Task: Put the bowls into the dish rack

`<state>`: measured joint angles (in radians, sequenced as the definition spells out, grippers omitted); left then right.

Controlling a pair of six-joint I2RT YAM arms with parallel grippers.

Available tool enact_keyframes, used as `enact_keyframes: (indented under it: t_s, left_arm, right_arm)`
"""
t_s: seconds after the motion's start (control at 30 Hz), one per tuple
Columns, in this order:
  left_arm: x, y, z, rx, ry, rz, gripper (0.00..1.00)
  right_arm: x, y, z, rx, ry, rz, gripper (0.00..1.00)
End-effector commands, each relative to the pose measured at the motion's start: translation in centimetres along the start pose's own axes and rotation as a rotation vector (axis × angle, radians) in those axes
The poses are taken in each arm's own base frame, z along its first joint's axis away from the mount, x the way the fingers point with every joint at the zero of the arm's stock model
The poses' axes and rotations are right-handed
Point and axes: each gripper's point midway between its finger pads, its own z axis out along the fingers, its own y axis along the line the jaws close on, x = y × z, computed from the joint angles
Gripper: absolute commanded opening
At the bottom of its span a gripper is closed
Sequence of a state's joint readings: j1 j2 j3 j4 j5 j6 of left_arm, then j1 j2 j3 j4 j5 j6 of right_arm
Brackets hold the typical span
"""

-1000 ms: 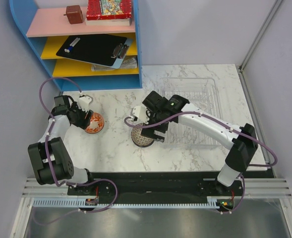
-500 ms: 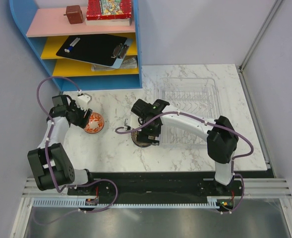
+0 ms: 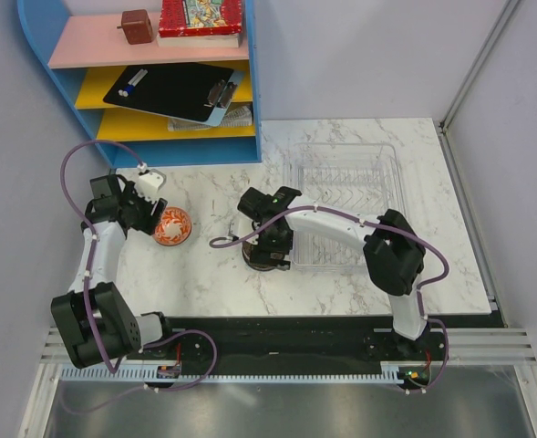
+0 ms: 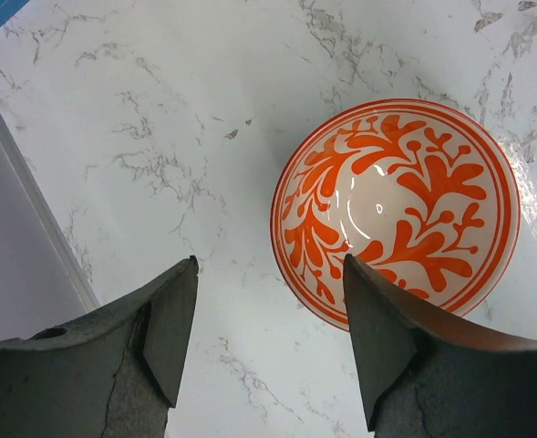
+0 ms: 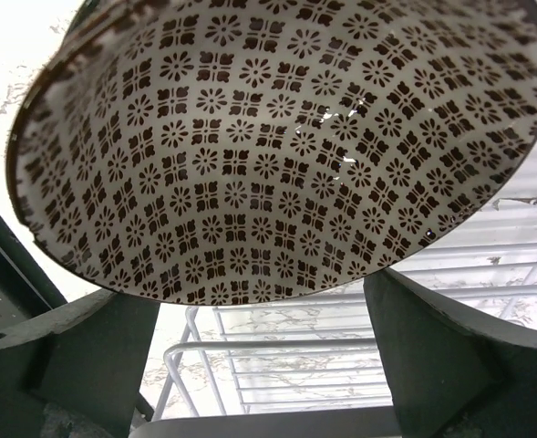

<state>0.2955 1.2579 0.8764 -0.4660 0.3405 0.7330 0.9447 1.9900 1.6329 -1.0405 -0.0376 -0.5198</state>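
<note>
An orange-red floral bowl (image 3: 171, 226) (image 4: 396, 210) sits upright on the marble. My left gripper (image 3: 152, 215) (image 4: 273, 333) hovers open at its left rim; bare marble and a slice of the bowl's left side show between the fingers, and the right finger (image 4: 387, 338) overlaps the rim's near edge. A brown-patterned bowl (image 3: 257, 260) (image 5: 277, 146) stands against the left side of the clear dish rack (image 3: 387, 182), mostly hidden under my right gripper (image 3: 270, 245) (image 5: 268, 351). That gripper is wide open, its fingers at either side of the bowl's near rim. Rack wires (image 5: 341, 365) show between them.
A blue shelf unit (image 3: 254, 100) stands at the back left, holding a clipboard (image 3: 172, 91), a book and a small brown box. Grey walls close in on both sides. Purple cables loop beside each arm.
My right arm has swung left and down until its open gripper covers the patterned bowl. The left gripper has drawn back slightly to the left of the orange bowl.
</note>
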Motion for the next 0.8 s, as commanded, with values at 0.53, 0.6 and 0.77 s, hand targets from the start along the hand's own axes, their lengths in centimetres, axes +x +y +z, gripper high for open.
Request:
enact_keyframes:
  t_s: [0.53, 0.6, 0.77]
  left_arm:
    - [-0.3, 0.1, -1.2, -0.031, -0.025, -0.007, 0.72]
    - [-0.2, 0.2, -1.3, -0.036, -0.025, -0.007, 0.72]
    - [-0.1, 0.2, -1.8, -0.055, -0.027, 0.001, 0.72]
  right_arm:
    - [-9.1, -4.4, 1.1, 0.197, -0.27, 0.17, 0.98]
    - [-10.1, -5.3, 1.2, 0.221, -0.286, 0.187, 0.98]
    - [-12.5, -7.4, 1.2, 0.285, -0.326, 0.223, 0.98]
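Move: The grid-patterned bowl stands right at my right fingertips, its middle about 5 cm to the left, 1 cm ahead and 2 cm lower. The orange bowl is some 28 cm left and 6 cm ahead of that hand; the dish rack's middle is roughly 16 cm right and 11 cm ahead. From my left hand, the grid-patterned bowl lies about 28 cm right, 8 cm back and 8 cm below. I sweep my right hand left and increasingly forward, level and gathering speed, about 10 cm in all, with the spread fingertips pushing along the right side of the grid-patterned bowl towards the orange bowl. The fingers stay wide open, and the wrist swings their tips left and forward some 15 degrees while twisting about 10 degrees clockwise. ##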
